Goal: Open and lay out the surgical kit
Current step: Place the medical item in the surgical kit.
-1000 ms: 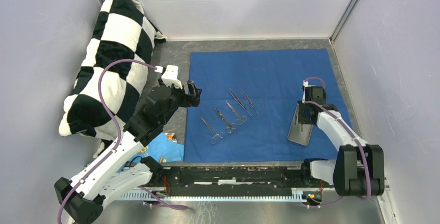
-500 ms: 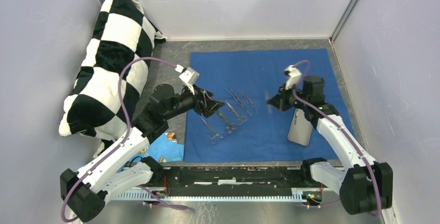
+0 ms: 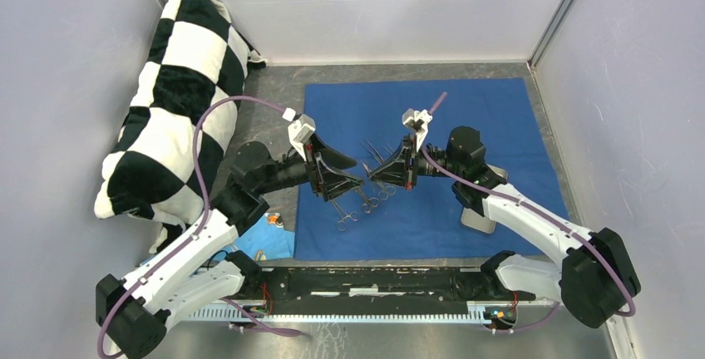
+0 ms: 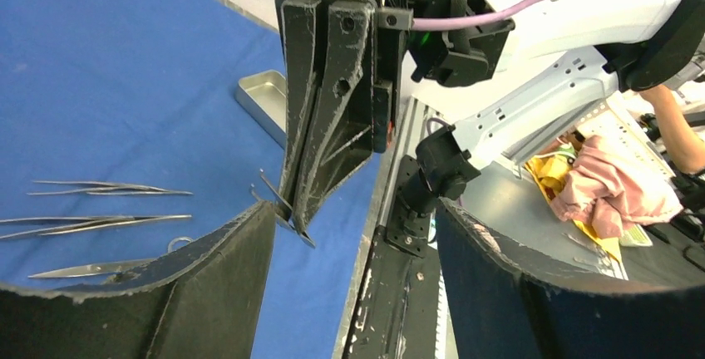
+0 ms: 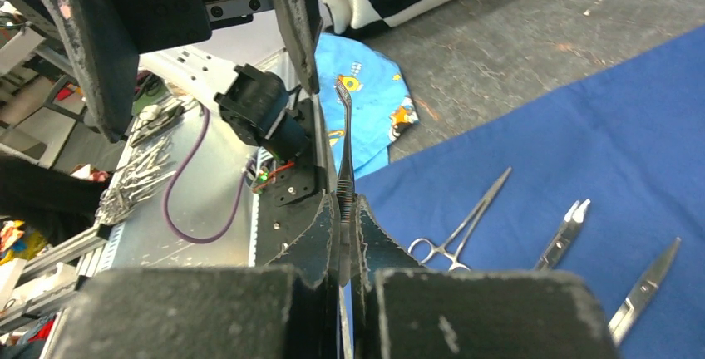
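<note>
The surgical kit's dark blue cloth (image 3: 465,118) lies spread flat on the table. Several thin silver instruments (image 3: 346,213) lie side by side near its middle, and the small steel tray (image 3: 477,219) sits on its right part. My right gripper (image 3: 376,172) hovers over the instruments, shut on slim tweezers (image 5: 345,151) that stick out past its fingertips. My left gripper (image 3: 345,178) faces it, open, fingers wide apart. The tweezers' end (image 4: 287,213) hangs just beside one left finger (image 4: 241,251), not gripped by it. The tray (image 4: 262,97) shows behind the right gripper.
A black-and-white checkered pillow (image 3: 170,101) leans in the far left corner. A light blue patterned scrap (image 3: 270,234) lies off the cloth's near left corner. Grey walls close the table on three sides. The black base rail (image 3: 374,280) runs along the near edge.
My right gripper has left the tray and swung left to the cloth's middle with the tweezers. My left gripper has moved right over the instruments and turned to face it.
</note>
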Tool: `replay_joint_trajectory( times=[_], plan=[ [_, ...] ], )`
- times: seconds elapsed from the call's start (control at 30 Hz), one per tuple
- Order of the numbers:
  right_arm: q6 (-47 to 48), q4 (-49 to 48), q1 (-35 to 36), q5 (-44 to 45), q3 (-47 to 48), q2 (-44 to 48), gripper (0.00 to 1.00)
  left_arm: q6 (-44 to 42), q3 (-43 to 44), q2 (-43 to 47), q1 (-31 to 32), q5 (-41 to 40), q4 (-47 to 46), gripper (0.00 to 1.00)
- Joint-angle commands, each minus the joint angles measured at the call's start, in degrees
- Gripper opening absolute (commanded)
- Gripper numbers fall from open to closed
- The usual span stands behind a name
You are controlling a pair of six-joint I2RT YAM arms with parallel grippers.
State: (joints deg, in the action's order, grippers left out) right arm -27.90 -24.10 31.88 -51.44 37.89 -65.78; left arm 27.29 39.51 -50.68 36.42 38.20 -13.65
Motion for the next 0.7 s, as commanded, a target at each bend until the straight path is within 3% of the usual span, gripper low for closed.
replay_joint_trajectory(
  times=[0.0, 0.2, 0.27, 0.4, 0.53, 0.67],
  plan=[
    [-2.6, -8.4, 1.8, -2.0, 2.8, -0.8, 0.00, -2.0, 0.2, 1.9, -0.4, -5.2, 0.6, 0.77],
    [-4.1, -12.0, 3.1, -0.5, 2.5, -0.9, 0.00, -4.7, 0.7, 4.0, -0.7, -17.6, 6.3, 0.77],
    [-4.3, -12.7, 3.5, -0.5, 2.7, -1.2, 0.00, -4.6, 0.8, 3.6, -0.7, -15.8, 6.2, 0.77],
    [-5.0, -13.9, 4.9, -2.1, 3.7, -3.0, 0.00, -1.5, 0.2, 1.6, -0.7, -4.8, 0.0, 0.75],
    [-4.7, -14.1, 5.8, -1.9, 4.2, -3.8, 0.00, 1.2, 0.2, -0.7, -0.7, 1.5, -3.5, 0.57],
    [-4.5, -14.1, 6.0, -1.1, 4.0, -3.9, 0.00, 0.6, 0.2, -0.8, -0.7, 0.9, -2.9, 0.35]
  ],
)
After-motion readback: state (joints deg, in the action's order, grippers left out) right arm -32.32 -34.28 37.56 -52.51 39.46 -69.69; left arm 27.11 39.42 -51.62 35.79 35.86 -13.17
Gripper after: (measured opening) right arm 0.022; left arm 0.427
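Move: The slim medical item is in the right hand's closed fingers, its free end pointing at the left gripper; its middle lies about 3 cm ahead of the left hand, 5 cm to the right and 3 cm lower. From the right hand, the gap between the left fingers is some 5 cm left, 3 cm back and 3 cm higher. Down on the drape, roughly 22 cm below the right hand, the scissors lie about 10 cm ahead, and the middle clamp 6 cm ahead and 5 cm left. Leftward, backward and upward, the right hand eases about 4 cm in all with a slight turn, still gripping the medical item and bringing its free end to the left gripper. The left hand swings forward and somewhat left some 3 cm, wrist turning counter-clockwise, then comes most of the way back while its fingers close from wide to about half open around the item's end. Whether the pads touch can't be seen. ##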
